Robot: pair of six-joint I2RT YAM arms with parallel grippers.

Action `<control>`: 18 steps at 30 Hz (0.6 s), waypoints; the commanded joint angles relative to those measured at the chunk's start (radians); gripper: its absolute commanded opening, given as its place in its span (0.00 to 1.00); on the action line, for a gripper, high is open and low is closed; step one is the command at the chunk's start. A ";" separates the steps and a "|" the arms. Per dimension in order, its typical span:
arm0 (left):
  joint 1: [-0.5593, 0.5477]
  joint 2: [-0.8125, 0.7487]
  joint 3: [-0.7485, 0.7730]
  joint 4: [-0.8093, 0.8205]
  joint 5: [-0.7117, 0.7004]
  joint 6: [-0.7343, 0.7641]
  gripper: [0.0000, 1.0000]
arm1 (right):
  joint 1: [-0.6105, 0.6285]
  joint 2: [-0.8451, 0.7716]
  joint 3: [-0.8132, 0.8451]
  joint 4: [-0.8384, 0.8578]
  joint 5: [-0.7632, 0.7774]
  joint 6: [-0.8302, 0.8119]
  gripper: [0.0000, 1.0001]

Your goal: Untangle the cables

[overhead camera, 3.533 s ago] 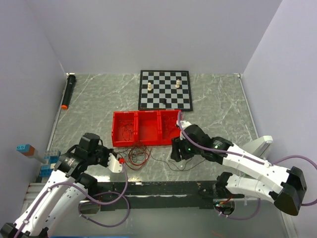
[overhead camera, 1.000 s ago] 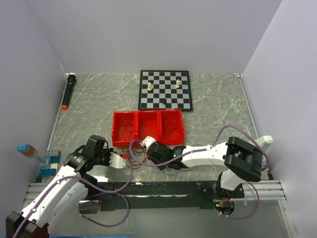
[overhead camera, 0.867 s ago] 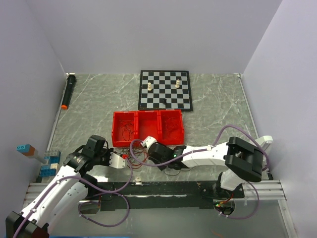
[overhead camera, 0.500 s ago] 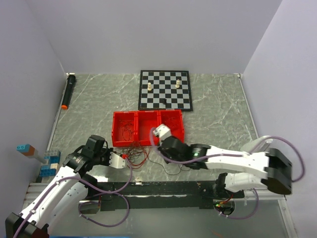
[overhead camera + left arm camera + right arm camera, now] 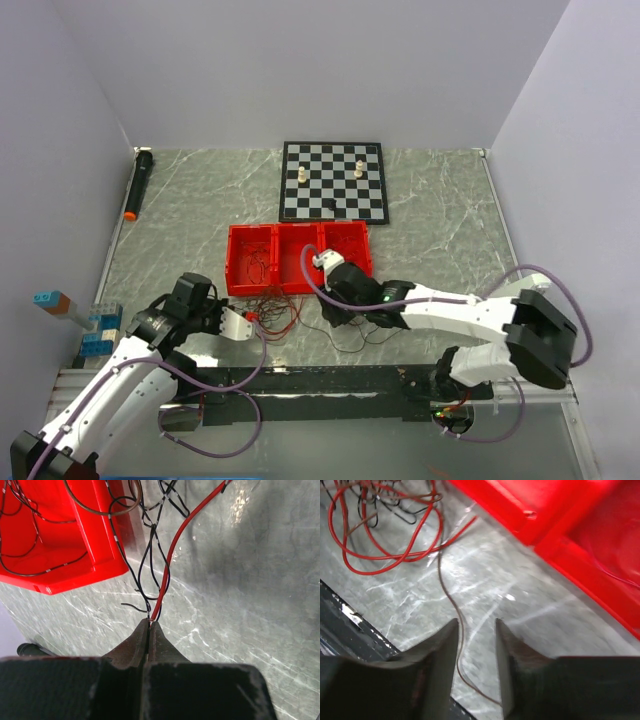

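Observation:
The cables [image 5: 275, 312] are a loose tangle of thin red and black wires on the marble table, just in front of the red tray [image 5: 300, 228]. My left gripper [image 5: 248, 320] is at the tangle's left edge. In the left wrist view it [image 5: 150, 622] is shut on a red wire [image 5: 175, 550] and black wires [image 5: 150, 565]. My right gripper [image 5: 332, 310] hovers to the right of the tangle. It [image 5: 476, 625] is open and holds nothing. A thin brown wire [image 5: 447, 595] lies on the table beneath its left finger. The red loops [image 5: 385, 555] sit beyond.
The tray's left compartment [image 5: 45, 540] holds more thin wires. A chessboard [image 5: 333, 181] with a few pieces lies at the back. A black torch with an orange tip [image 5: 138, 183] lies far left. Blue blocks [image 5: 95, 330] stand near the left arm. A black rail [image 5: 330, 385] runs along the near edge.
My right gripper has pulled away from the tangle to the right and opened its jaws. The left gripper has moved lower and a little sideways, shut on the wires.

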 commanded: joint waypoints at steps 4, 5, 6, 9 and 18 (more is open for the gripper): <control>0.004 0.024 -0.065 0.036 -0.108 0.028 0.01 | 0.013 0.181 0.103 0.195 -0.153 -0.077 0.46; 0.004 0.030 -0.075 0.042 -0.122 0.033 0.01 | 0.016 0.206 0.109 0.207 -0.159 -0.080 0.46; 0.004 0.038 -0.085 0.048 -0.139 0.031 0.01 | 0.020 0.223 0.114 0.219 -0.162 -0.080 0.46; 0.006 0.056 -0.097 0.064 -0.153 0.021 0.01 | 0.037 0.269 0.135 0.233 -0.156 -0.083 0.46; 0.006 0.056 -0.105 0.065 -0.141 0.034 0.01 | 0.046 0.298 0.203 0.233 -0.076 -0.164 0.43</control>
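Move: The cable tangle, with its red loops, lies about 12 cm to the right hand's left, some 2 cm farther out and 6 cm lower; from the left hand it is roughly 10 cm right, 2 cm ahead and 4 cm down. The red bin's middle is about 14 cm ahead of the right hand and 6 cm left. A loose brown cable lies about 4 cm right of that hand and 4 cm nearer the base, 7 cm below. Towards the tangle's red loops the right hand sweeps left about 7 cm, sinking some 2 to 3 cm, most of it early, and turning about 10 degrees counter-clockwise, its fingers staying part open. The left hand keeps its shut grip on the black and red strands and lowers them about 4 cm while drawing 3 cm left, then stops. ##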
